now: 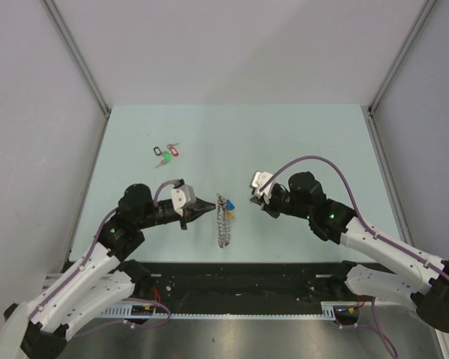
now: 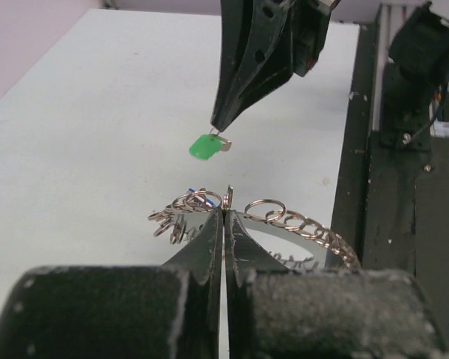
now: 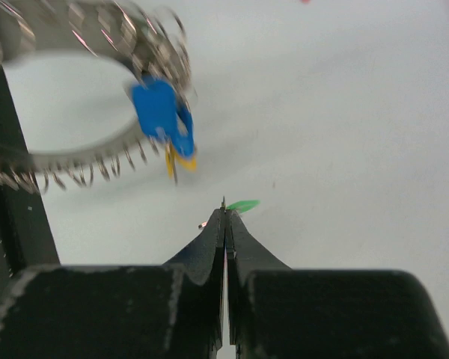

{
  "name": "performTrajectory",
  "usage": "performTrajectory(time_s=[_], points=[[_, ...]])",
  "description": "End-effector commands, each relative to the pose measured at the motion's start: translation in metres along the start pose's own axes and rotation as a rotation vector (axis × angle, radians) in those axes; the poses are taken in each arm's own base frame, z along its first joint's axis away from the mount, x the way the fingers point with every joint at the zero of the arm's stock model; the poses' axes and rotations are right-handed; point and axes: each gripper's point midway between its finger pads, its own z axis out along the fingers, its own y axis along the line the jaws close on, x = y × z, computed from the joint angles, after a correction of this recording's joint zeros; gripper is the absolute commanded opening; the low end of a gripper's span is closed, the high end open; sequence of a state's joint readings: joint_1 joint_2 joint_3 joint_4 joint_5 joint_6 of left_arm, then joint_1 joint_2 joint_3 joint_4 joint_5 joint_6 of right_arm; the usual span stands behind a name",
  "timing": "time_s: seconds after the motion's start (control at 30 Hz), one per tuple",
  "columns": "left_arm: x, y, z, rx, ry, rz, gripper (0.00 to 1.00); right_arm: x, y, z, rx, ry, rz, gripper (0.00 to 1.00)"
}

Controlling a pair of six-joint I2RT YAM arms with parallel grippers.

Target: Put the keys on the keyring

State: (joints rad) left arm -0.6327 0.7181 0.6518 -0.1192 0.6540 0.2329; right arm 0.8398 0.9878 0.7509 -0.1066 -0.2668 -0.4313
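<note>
The keyring (image 1: 224, 222), a big coil of grey wire, hangs in the air above the table's middle. My left gripper (image 1: 212, 212) is shut on one of the keyring's (image 2: 301, 224) loops, jaws pressed together. A blue-tagged key (image 3: 159, 109) hangs from the keyring (image 3: 97, 30), with a yellow tag (image 3: 182, 160) beside it. My right gripper (image 3: 224, 212) is shut on the green-tagged key (image 3: 244, 204), pinched at its very tip. In the left wrist view that green tag (image 2: 204, 147) dangles under the right fingers (image 2: 248, 75), a little above and beyond the ring. From above, the right gripper (image 1: 254, 202) sits just right of the ring.
A bunch of keys with black, red and green tags (image 1: 166, 153) lies on the pale green table (image 1: 314, 142) at the back left. The black rail (image 1: 239, 280) with the arm bases runs along the near edge.
</note>
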Motion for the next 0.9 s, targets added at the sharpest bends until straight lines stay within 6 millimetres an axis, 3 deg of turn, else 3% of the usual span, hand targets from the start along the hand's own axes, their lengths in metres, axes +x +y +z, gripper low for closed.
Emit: performTrajectory(time_s=[0.0, 0.07, 0.13, 0.37, 0.53, 0.6, 0.63, 0.83, 0.87], points=[[-0.021, 0.011, -0.019, -0.172, -0.131, -0.076, 0.0, 0.037, -0.01, -0.014, 0.076, 0.191, 0.164, 0.0], [-0.021, 0.012, -0.031, -0.239, -0.174, -0.134, 0.0, 0.056, -0.013, -0.021, 0.117, 0.286, 0.201, 0.0], [-0.015, 0.013, -0.036, -0.284, -0.193, -0.2, 0.0, 0.058, -0.018, -0.023, 0.156, 0.313, 0.232, 0.0], [-0.01, 0.006, -0.065, -0.361, -0.199, -0.206, 0.0, 0.111, -0.028, -0.023, 0.212, 0.58, 0.288, 0.0], [-0.007, 0.006, -0.076, -0.398, -0.203, -0.162, 0.0, 0.148, -0.024, -0.005, 0.155, 0.731, 0.306, 0.0], [-0.007, 0.006, -0.079, -0.409, -0.206, -0.143, 0.0, 0.147, -0.027, 0.005, 0.143, 0.744, 0.294, 0.0], [-0.008, 0.008, -0.081, -0.418, -0.203, -0.134, 0.0, 0.157, -0.025, 0.013, 0.13, 0.773, 0.293, 0.0], [-0.007, 0.013, -0.089, -0.447, -0.199, -0.104, 0.0, 0.153, -0.025, 0.058, 0.08, 0.787, 0.222, 0.01], [-0.007, 0.013, -0.089, -0.447, -0.198, -0.103, 0.0, 0.164, -0.022, 0.065, 0.067, 0.82, 0.22, 0.02]])
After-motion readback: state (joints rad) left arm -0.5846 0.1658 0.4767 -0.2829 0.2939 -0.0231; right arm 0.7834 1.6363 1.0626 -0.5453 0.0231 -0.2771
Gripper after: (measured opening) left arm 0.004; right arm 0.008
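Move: The green key is already in the right fingers, over its table spot: about 5 cm ahead, 4 cm right and some 17 cm below. The keyring hangs from the left fingers, its middle about 10 cm left of the right hand, 4 cm back and 3 cm below; its blue tag lies roughly 6 cm left, 2 cm back and 2 cm below. From the left hand, that table spot is about 15 cm right, 8 cm ahead and 20 cm below. The green key, still pinched in the right fingers, is lowered about 16 cm to table level, first swinging right away from the keyring and forward some 5 cm, then easing back left near the bottom as the fingertips tip down some 45 degrees. Meanwhile the left hand keeps its grip on the keyring and draws it left, turning it counter-clockwise. ##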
